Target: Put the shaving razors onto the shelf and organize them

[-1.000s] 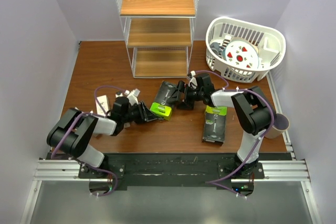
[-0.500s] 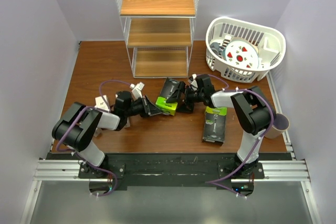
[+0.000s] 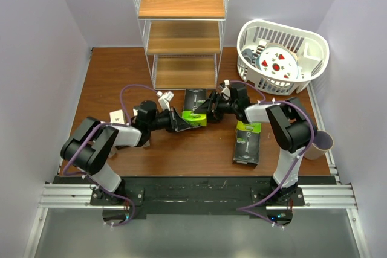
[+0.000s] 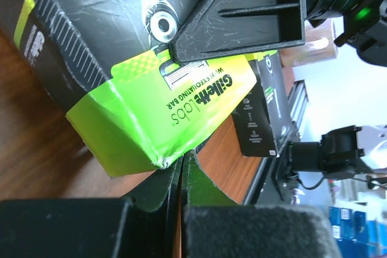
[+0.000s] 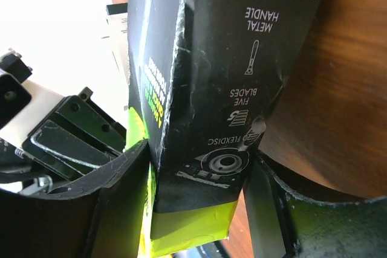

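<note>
One black razor pack [image 3: 193,102] with a lime-green end [image 4: 160,119] lies in front of the shelf [image 3: 181,28], a white wire rack with three wooden tiers. My right gripper [image 3: 205,110] is closed around this pack's sides; in the right wrist view the pack [image 5: 211,89] fills the space between the fingers [image 5: 121,185]. My left gripper [image 3: 180,124] is shut with nothing in it, its tips [image 4: 181,166] touching the green corner. A second black and green pack [image 3: 248,142] lies flat at the right. A white carton [image 3: 116,116] lies by the left arm.
A white slatted basket [image 3: 314,43] holding a plate and other items stands at the back right. A purple-rimmed cup [image 3: 321,143] sits at the right table edge. The second pack [image 4: 261,119] also shows behind the left gripper.
My left gripper has shut and moved right, pushing against the pack's green end. The pack has turned and slid toward the right gripper, whose jaws have narrowed onto its sides.
</note>
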Robot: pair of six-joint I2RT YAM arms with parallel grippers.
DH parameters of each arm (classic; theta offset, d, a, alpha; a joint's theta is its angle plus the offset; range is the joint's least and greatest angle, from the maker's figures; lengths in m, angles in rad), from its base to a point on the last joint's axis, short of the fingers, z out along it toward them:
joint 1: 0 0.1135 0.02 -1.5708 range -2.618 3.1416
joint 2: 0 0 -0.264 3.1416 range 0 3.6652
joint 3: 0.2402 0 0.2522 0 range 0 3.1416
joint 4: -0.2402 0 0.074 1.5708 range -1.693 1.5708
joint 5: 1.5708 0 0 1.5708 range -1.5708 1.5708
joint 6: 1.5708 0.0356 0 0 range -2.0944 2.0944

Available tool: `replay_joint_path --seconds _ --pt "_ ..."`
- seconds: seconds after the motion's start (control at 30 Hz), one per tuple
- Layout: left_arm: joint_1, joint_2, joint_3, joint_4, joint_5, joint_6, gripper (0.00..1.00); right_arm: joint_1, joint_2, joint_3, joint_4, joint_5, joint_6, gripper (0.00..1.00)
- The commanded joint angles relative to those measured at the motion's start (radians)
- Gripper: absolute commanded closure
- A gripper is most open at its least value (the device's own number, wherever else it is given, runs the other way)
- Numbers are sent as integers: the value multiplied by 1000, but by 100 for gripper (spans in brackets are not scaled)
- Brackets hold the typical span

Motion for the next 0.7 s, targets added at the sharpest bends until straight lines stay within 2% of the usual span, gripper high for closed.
replay_joint_path --seconds 0.0,0.33,0.4,0.47,0.5,0.53,0.6,0.67 --pt "-22 -9 96 43 31 93 100 11 -47 41 78 -32 -103 51" --pt "-22 96 243 -17 -73 133 100 -47 41 152 75 -18 -146 53" --pt "-22 123 284 -17 -114 137 100 -61 69 195 73 -14 -155 51" --pt "-24 172 341 -32 -168 148 100 -70 108 222 55 2 -175 42" --pt "-24 191 361 -40 -182 150 100 -79 118 251 37 8 -183 32" --pt "-24 230 381 -42 -197 153 100 -85 126 267 11 14 -207 27" --pt "-31 266 439 -46 -236 168 100 -105 126 296 -71 28 -241 18" --pt "-34 309 488 -60 -309 185 100 -119 105 292 -140 40 -278 15"
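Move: The right hand already grips the razor box near its green end, with the box middle about 2 cm ahead and 2 cm left. The middle of the bottom shelf lies some 14 cm ahead, 6 cm left and 3 cm below. The second razor box is about 12 cm back and 17 cm right. From the left hand, the gripped box's middle is roughly 7 cm ahead and 2 cm right, about level in height, and a white box 4 cm back and 18 cm left. Forward together, slowly then faster, both hands take the razor box about 10 cm into the bottom shelf, drifting a little right. The left keeps its shut fingertips against the green end; the right lifts nearly 2 cm while rolling some 10 degrees to raise the box's far end, then sinks back and loosens its grip. ##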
